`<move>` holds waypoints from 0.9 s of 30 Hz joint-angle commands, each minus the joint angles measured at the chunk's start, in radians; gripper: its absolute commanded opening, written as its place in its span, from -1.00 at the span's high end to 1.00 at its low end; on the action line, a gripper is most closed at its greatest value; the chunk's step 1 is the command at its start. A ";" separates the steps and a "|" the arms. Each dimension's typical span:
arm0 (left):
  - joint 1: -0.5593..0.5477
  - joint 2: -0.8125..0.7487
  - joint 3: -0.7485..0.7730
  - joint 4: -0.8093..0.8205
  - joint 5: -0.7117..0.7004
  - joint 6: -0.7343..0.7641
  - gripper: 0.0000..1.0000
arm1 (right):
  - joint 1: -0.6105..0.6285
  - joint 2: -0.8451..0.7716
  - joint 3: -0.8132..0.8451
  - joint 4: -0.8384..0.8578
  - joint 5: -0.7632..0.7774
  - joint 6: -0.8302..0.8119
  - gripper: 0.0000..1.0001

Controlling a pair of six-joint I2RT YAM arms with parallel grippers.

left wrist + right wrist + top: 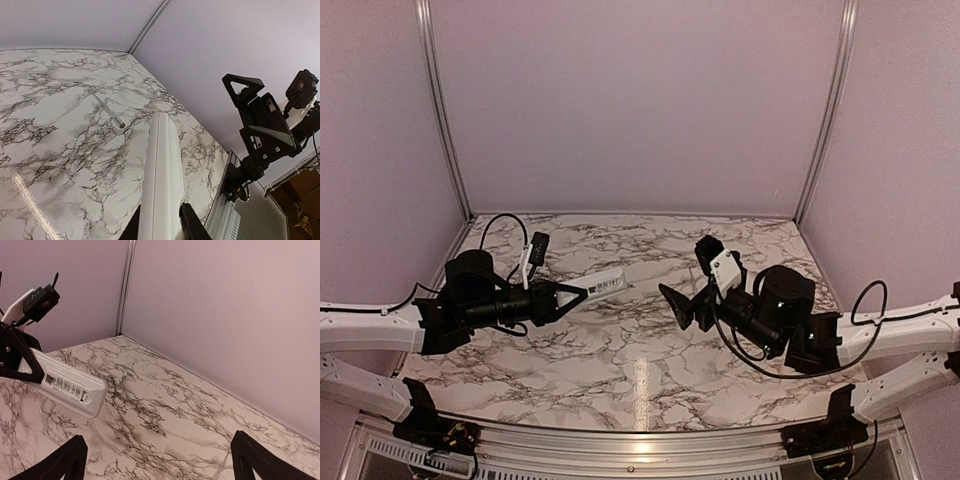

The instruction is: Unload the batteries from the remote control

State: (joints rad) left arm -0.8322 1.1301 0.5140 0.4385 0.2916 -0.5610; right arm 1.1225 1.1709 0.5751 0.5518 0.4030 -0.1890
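Note:
The remote control [601, 284] is a slim white bar held above the marble table by one end, with my left gripper [567, 298] shut on it. In the left wrist view it runs up from between the two dark fingers of the left gripper [160, 227] as a white remote control [162, 170]. The right wrist view shows the remote control's [70, 386] free end, with a printed label and a small latch. My right gripper [688, 277] hangs wide open to the right of that end, apart from it, and the right gripper [160, 460] holds nothing. No batteries are in view.
A thin grey rod [108, 109] with a pale round end lies on the marble table [640, 380] beyond the remote. Lilac walls close the back and both sides. A metal rail [620, 455] runs along the near edge by the arm bases.

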 commanded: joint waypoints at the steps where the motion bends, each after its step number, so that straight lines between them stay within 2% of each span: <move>1: 0.024 0.006 -0.010 0.066 -0.007 -0.012 1.00 | -0.024 -0.058 0.027 -0.074 0.051 0.196 -0.97; 9: 0.024 0.072 0.000 0.112 -0.006 -0.057 1.00 | -0.030 -0.158 0.048 -0.228 -0.043 0.457 -0.97; 13: 0.024 0.087 0.002 0.128 0.002 -0.086 1.00 | -0.029 -0.157 0.039 -0.181 -0.168 0.549 -0.97; 16: 0.024 0.087 -0.004 0.145 0.027 -0.111 1.00 | -0.029 -0.116 0.056 -0.128 -0.259 0.602 -0.97; 21: 0.024 0.075 0.003 0.124 0.042 -0.145 1.00 | -0.016 0.001 0.166 -0.168 -0.315 0.632 -0.97; 27: 0.024 0.068 -0.006 0.137 0.059 -0.213 1.00 | -0.013 0.084 0.230 -0.128 -0.366 0.651 -0.97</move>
State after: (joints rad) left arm -0.8108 1.2133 0.5083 0.5266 0.3271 -0.7212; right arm 1.1034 1.2182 0.7437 0.4053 0.0967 0.4274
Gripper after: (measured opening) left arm 0.215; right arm 0.985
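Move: The remote control is gripped by the left hand near one end, its middle about 4 cm to the right of that hand's point, 2 cm farther out and barely lower. From the open, empty right hand, the remote's middle lies some 15 cm to the left, about 3 cm ahead and 4 cm below. A thin stick lies on the table roughly 20 cm ahead of the right hand, 6 cm to its right and 25 cm below. The remote stays pinched in the left hand, which settles about a centimetre lower and rolls it slightly. The right hand first swings some 2.5 cm right while rising, then reverses and sweeps about 7 cm left towards the remote's free end, also drawing back and ending a little higher. Its wrist rolls roughly 35 degrees and its fingers swing to point more leftward, wide open throughout. ##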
